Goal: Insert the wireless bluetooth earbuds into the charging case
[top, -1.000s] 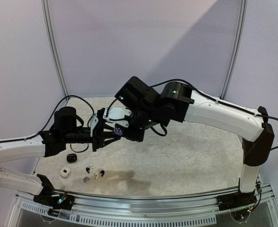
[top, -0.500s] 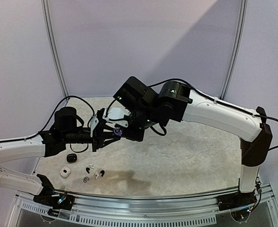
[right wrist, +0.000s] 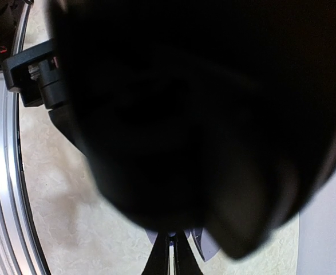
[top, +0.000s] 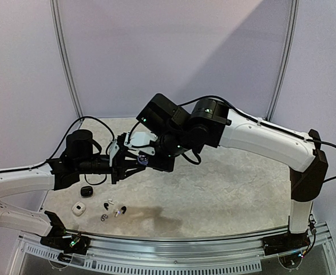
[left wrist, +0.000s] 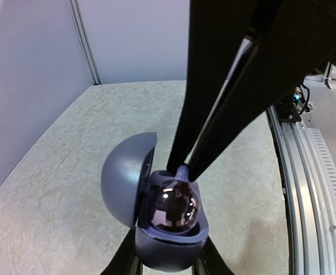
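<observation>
My left gripper (left wrist: pixel 168 262) is shut on the base of a lavender charging case (left wrist: pixel 170 252), held above the table with its lid (left wrist: pixel 125 183) swung open to the left. A glossy dark-purple earbud (left wrist: pixel 176 209) fills the case's well. My right gripper (left wrist: pixel 182 171) reaches down from above, shut on a small lavender tip of that earbud at the case's far rim. In the top view the two grippers meet at the case (top: pixel 143 161). The right wrist view is mostly blocked by a dark blur, with only its fingertips (right wrist: pixel 166 258) and a bit of the case (right wrist: pixel 206 245) showing.
On the table near the left arm lie a black case (top: pixel 86 191), a white case (top: pixel 78 209) and loose earbuds: two black ones (top: pixel 107 204), two white ones (top: pixel 120 212) and a greyish one (top: pixel 103 217). A metal rail (top: pixel 173 255) runs along the near edge.
The right gripper has stayed in place at the case. The left arm and the case have stayed put.
</observation>
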You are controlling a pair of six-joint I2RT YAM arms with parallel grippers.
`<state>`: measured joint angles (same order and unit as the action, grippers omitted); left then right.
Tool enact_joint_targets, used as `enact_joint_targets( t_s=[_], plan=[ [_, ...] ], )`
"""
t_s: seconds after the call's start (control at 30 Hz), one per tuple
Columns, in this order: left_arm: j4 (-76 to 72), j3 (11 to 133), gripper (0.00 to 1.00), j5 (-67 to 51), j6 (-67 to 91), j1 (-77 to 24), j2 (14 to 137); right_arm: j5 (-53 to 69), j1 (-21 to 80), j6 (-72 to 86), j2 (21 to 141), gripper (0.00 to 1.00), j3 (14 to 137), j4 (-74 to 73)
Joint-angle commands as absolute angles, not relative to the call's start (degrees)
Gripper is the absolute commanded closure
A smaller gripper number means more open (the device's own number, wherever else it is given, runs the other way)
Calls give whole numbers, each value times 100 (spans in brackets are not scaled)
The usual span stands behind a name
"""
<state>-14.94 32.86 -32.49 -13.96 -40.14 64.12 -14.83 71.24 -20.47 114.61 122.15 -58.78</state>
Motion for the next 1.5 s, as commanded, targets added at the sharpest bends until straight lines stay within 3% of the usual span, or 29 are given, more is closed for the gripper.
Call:
enact_joint_targets(
  t_s=[0.0,0.2,0.33,0.8,1.17,1.47],
  plan=[
    [-1669,3358,100,-3357,-1604,-4099,6314,-1434,7110,-2068,11598,100,12292,-6085],
    [-1706,3368,100,-3481,-1793,-4104,6319,-1302,7110,-2083,11634,100,12295,-5814],
    [-1674,3353,100,-3446,-1763,-4104,6295,-1303,7109,-2079,11688,93,12296,-5716],
    [-2143,3239,100,-3607,-1101,-4087,6265,-1369,7087,-2018,11626,87,12135,-5644],
    [-2355,3175,100,-3542,-694,-4074,6256,-1515,7054,-1908,11115,78,11917,-5443],
    [-2364,3197,100,-3125,-381,-4052,6277,-641,7056,-1787,10221,69,11506,-4302]
  ],
)
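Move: The right fingers are shut on the stem of an earbud, its round head set in the charging case's end well some 1 cm to their left and 1 cm down; the case middle lies about 2 cm below them. The open lid stands around 3 cm ahead of the right hand, level with it sideways and in height. The left hand still holds the case, with the earbud about 1 cm to its right and 2 cm above. Open the right fingers about a quarter of their full span to let go of the earbud's stem, edging some 1 cm left over the case and back, then lift the right gripper nearly 4 cm clear of the wells, tilting it about 10 degrees. Keep the left grip on the case, rolling it slightly and raising it about 2 cm at the end. ##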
